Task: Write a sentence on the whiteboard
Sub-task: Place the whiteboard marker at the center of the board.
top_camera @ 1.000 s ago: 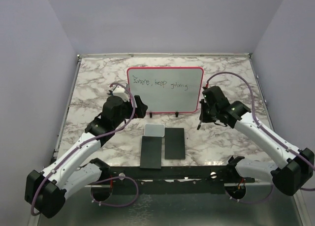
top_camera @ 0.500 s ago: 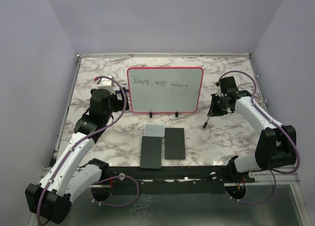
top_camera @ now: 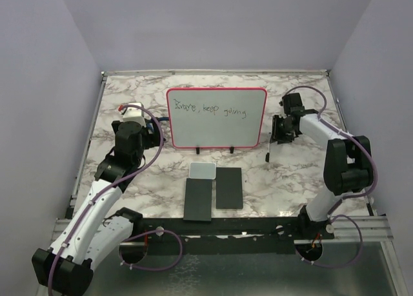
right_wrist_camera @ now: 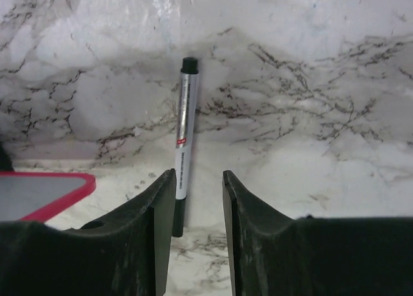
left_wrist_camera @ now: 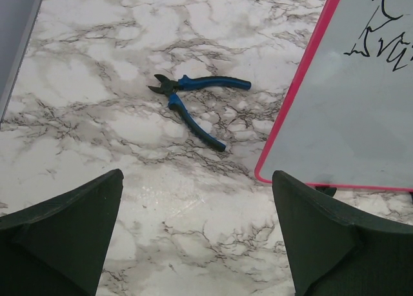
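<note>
The whiteboard [top_camera: 217, 125] with its red-pink rim stands upright on two black feet at mid table. The sentence [top_camera: 213, 109] runs in thin dark handwriting along its upper part. My right gripper [top_camera: 279, 138] hovers just right of the board, open. In the right wrist view a silver marker [right_wrist_camera: 183, 141] with a black cap lies on the marble, its near end beside my left finger [right_wrist_camera: 155, 206], not clamped. The marker [top_camera: 268, 156] shows as a short dark line. My left gripper [left_wrist_camera: 197, 177] is wide open and empty, left of the board's corner [left_wrist_camera: 335, 115].
Blue-handled pliers [left_wrist_camera: 193, 99] lie on the marble left of the board. A grey-white pad [top_camera: 202, 171] and two black slabs [top_camera: 197, 199] [top_camera: 228, 187] sit in front of it. Purple walls close in the table on three sides.
My right arm came down right of the board and its jaws opened, letting the marker go. My left arm drew back leftward, away from the board.
</note>
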Controlling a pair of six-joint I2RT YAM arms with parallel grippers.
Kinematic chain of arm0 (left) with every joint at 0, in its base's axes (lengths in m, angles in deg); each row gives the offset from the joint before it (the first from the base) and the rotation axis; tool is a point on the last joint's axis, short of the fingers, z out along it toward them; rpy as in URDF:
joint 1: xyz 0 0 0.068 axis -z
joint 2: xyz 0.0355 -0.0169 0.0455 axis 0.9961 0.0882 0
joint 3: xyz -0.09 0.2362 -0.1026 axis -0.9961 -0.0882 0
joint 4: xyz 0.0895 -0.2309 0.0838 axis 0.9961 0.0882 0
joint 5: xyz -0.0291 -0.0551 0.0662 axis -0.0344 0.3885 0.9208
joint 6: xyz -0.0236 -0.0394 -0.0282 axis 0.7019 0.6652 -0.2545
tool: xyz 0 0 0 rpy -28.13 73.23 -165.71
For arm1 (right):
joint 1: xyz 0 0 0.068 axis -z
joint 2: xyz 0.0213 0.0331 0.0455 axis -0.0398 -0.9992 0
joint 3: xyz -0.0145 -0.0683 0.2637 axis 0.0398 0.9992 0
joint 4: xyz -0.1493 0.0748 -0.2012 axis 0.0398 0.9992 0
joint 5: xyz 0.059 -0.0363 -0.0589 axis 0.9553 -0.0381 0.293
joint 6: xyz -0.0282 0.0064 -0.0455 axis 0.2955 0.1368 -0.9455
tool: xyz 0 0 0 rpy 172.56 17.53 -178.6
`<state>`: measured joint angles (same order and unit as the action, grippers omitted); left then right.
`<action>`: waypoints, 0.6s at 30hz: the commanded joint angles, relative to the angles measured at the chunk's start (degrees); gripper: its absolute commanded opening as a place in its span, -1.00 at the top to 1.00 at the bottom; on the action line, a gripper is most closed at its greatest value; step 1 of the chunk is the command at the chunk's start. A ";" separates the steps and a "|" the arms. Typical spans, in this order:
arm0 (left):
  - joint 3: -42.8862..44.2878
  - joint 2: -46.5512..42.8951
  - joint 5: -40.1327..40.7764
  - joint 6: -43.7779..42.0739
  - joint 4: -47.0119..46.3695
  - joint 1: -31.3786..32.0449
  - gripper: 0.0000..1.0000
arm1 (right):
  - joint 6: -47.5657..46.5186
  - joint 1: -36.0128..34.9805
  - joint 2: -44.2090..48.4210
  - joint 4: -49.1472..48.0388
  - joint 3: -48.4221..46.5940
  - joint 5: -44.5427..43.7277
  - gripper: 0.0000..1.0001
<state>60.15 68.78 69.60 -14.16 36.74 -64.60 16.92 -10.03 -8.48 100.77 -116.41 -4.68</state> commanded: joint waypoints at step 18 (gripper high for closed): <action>0.56 -2.30 4.24 3.13 -1.94 -4.87 -0.98 | 1.03 3.75 24.79 -23.25 11.93 -12.08 -0.19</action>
<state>59.84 66.77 70.47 -11.99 36.37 -68.69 18.45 -6.95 9.66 83.94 -107.28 -10.84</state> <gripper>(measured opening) 0.988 0.588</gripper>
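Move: The marker already lies on the table near my right hand, about 2 cm to its left, perhaps 1 cm farther out and some 4 cm below. From that hand the whiteboard's middle is roughly 23 cm left and 13 cm ahead, and the right dark panel about 19 cm left and 17 cm back. From my left hand the marker lies some 45 cm to the right, 6 cm ahead and 20 cm below. I lift my empty right hand up and away from the marker: first some 3 cm forward, nearly level, then steeply up about 9 cm, swinging 3–4 cm right, away from the whiteboard. The fingertips tip outward and up about 25 degrees while the fingers go on opening. Late on, my wide-open left hand eases 2 cm left and slightly up. ##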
